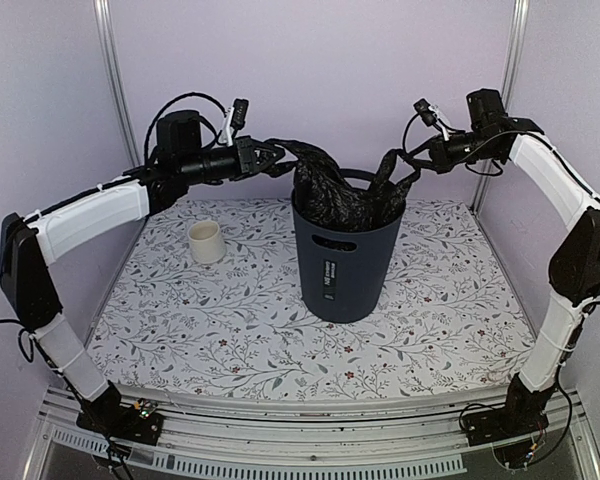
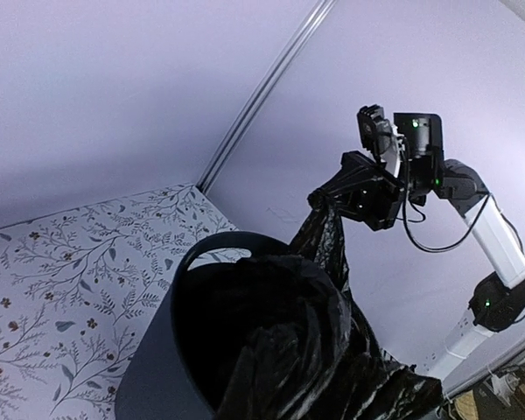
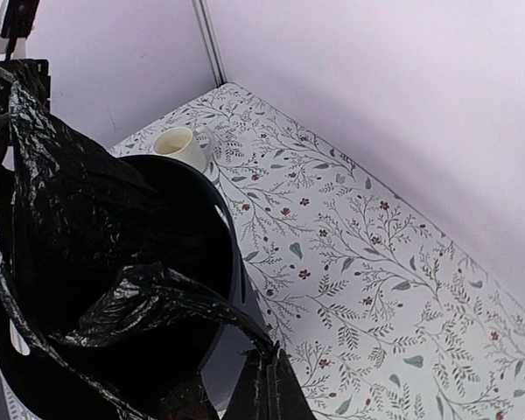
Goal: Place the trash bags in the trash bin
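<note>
The dark grey round trash bin (image 1: 343,268) stands upright in the middle of the table, black label facing front. The glossy black trash bag (image 1: 332,192) hangs into its mouth, stretched between both grippers above the rim. My left gripper (image 1: 272,156) is shut on the bag's left edge, left of and above the bin. My right gripper (image 1: 408,158) is shut on the bag's right edge, right of and above the bin. The left wrist view shows the bin (image 2: 153,367) with the bag (image 2: 324,350) draped inside. The right wrist view shows the bag (image 3: 79,219) over the bin (image 3: 232,262).
A small cream cup (image 1: 207,241) stands on the floral tablecloth (image 1: 180,320) left of the bin; it also shows in the right wrist view (image 3: 179,144). Lilac walls and metal corner posts (image 1: 113,90) close in the back and sides.
</note>
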Controlling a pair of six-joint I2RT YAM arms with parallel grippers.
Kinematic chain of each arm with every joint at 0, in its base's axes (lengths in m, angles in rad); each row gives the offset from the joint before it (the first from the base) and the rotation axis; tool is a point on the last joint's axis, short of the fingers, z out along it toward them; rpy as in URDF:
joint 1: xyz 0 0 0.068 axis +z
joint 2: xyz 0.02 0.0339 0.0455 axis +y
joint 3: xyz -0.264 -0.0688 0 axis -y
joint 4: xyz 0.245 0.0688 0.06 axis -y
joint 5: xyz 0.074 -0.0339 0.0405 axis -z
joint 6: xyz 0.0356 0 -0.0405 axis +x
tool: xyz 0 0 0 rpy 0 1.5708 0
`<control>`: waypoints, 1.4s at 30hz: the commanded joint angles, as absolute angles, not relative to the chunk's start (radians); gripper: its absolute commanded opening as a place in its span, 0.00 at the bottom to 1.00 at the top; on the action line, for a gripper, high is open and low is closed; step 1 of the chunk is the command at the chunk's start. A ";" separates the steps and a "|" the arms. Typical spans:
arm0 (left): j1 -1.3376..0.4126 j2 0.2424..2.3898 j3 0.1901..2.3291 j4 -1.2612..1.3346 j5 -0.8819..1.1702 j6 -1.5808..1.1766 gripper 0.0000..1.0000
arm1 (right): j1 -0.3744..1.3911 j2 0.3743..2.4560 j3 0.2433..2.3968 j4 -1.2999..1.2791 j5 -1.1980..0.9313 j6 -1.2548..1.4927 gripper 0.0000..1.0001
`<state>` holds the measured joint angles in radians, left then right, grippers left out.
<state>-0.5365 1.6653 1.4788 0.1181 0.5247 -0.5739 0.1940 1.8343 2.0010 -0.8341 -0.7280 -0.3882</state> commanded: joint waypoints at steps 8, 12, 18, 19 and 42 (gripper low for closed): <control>-0.425 1.624 1.503 -0.134 0.568 -0.525 0.00 | 0.090 1.693 1.876 -0.676 -0.847 -0.124 0.01; -0.423 1.589 1.511 -0.162 0.656 -0.514 0.00 | 0.070 1.608 1.813 -0.656 -0.913 -0.100 0.02; -0.446 1.525 1.449 -0.133 0.855 -0.549 0.00 | 0.070 1.453 1.635 -0.646 -1.030 -0.133 0.02; -0.450 1.507 1.424 -0.131 0.858 -0.548 0.00 | 0.070 1.425 1.576 -0.644 -1.041 -0.147 0.02; -0.657 1.479 1.089 -0.096 0.702 -0.404 0.00 | 0.139 1.290 1.128 -0.706 -1.111 -0.448 0.02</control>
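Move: Both hands already grip the black trash bag, one edge each, to either side of the trash bin's mouth. From the left hand the bin's middle is about 16 cm right, 6 cm back and 22 cm below; the mug stands some 18 cm left, 6 cm farther out and 33 cm down. For the right hand the bin's middle lies roughly 13 cm left, 9 cm back and 19 cm below. Both hands keep their shut grip on the bag and pull its edges back towards the robot and down beside the near half of the bin: the left first swings some 4 cm left and dips, then sweeps back and down to end about 14 cm back and 9 cm lower, turning some 20 degrees clockwise. The right first shifts about 4 cm right and lifts nearly 6 cm, then draws back and sinks, ending some 17 cm back and 4 cm lower, its left side tipped up. ##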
